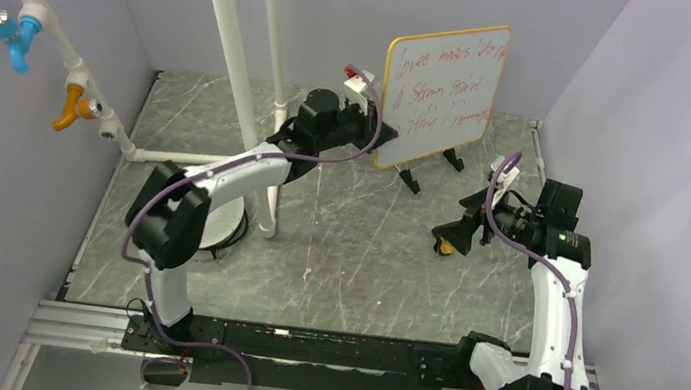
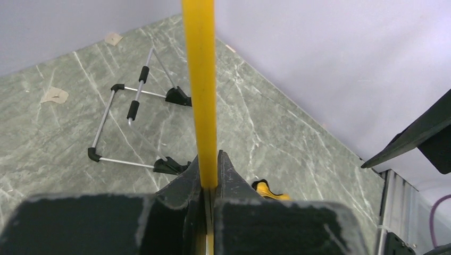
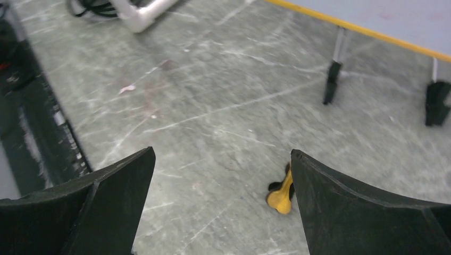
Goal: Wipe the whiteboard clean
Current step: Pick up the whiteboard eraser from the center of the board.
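Note:
The whiteboard (image 1: 440,95) stands upright at the back of the table, with a yellow frame, red scrawl and black feet (image 1: 410,179). My left gripper (image 1: 382,131) is shut on its left edge. In the left wrist view the frame's yellow edge (image 2: 199,90) runs up from between the closed jaws of the left gripper (image 2: 208,159). My right gripper (image 1: 455,232) hovers open in front of the board, with nothing between its jaws. Below it on the table lies a small yellow-and-black object (image 3: 282,197), close to the right finger (image 3: 361,212) of the right gripper (image 3: 220,154).
White pipes (image 1: 230,49) rise at the back left, with a blue valve (image 1: 12,32) and an orange valve (image 1: 73,105) on a slanted pipe. A round white disc (image 1: 224,227) lies by the left arm. The board's wire stand (image 2: 133,127) rests on the marble-patterned table. Grey walls enclose three sides.

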Controlling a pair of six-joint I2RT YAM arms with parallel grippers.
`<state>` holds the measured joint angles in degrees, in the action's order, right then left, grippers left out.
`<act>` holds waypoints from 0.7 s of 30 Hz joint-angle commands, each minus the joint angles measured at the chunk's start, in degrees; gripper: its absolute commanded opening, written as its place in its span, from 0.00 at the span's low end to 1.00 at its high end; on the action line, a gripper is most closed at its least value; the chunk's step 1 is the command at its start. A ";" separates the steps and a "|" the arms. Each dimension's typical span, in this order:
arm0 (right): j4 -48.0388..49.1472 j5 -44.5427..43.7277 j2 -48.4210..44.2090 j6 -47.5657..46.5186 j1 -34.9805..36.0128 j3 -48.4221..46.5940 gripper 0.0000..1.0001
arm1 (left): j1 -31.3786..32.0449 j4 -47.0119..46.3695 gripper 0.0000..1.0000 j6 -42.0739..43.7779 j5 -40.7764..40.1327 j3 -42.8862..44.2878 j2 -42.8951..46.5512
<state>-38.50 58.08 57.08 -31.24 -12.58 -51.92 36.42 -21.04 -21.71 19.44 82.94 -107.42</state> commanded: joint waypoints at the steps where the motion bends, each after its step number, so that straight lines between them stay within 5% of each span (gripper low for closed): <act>1: -22.52 13.14 -1.92 -22.09 0.10 -8.48 1.00 | 1.10 -9.83 0.00 1.25 0.95 -3.38 14.28; 9: -36.90 4.93 -2.27 -30.87 0.16 -14.14 0.99 | 9.32 -9.43 0.00 3.52 -7.05 -22.90 32.25; 21: -27.88 -1.10 -5.70 -20.98 0.25 -4.27 0.99 | 15.62 -12.10 0.00 5.21 -12.32 -33.93 34.82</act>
<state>-70.48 60.25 51.72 -54.81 -12.49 -57.78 50.59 -20.51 -18.63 11.84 49.21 -74.85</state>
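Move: The left hand grips the whiteboard's left edge, with the board's middle some 13 cm to its right, 6 cm ahead and 5 cm higher. The eraser lies on the table about 18 cm to this hand's right, 4 cm back and 26 cm below. The empty board stand is roughly 15 cm ahead, 12 cm right and 24 cm down. From the open right hand the eraser is about 7 cm ahead, 2 cm right and 19 cm below. Still pinching the whiteboard by its edge, the left hand pulls it back some 18 cm from above its stand towards the robot, arching up about 3 cm before sinking to just under its starting height, with a slight clockwise turn. The right hand stays wide open and touches nothing as it backs away from the eraser by about 8 cm, lifting some 5 cm and coming down again while turning around 10 degrees counter-clockwise, so the board comes in ahead and to its left. ##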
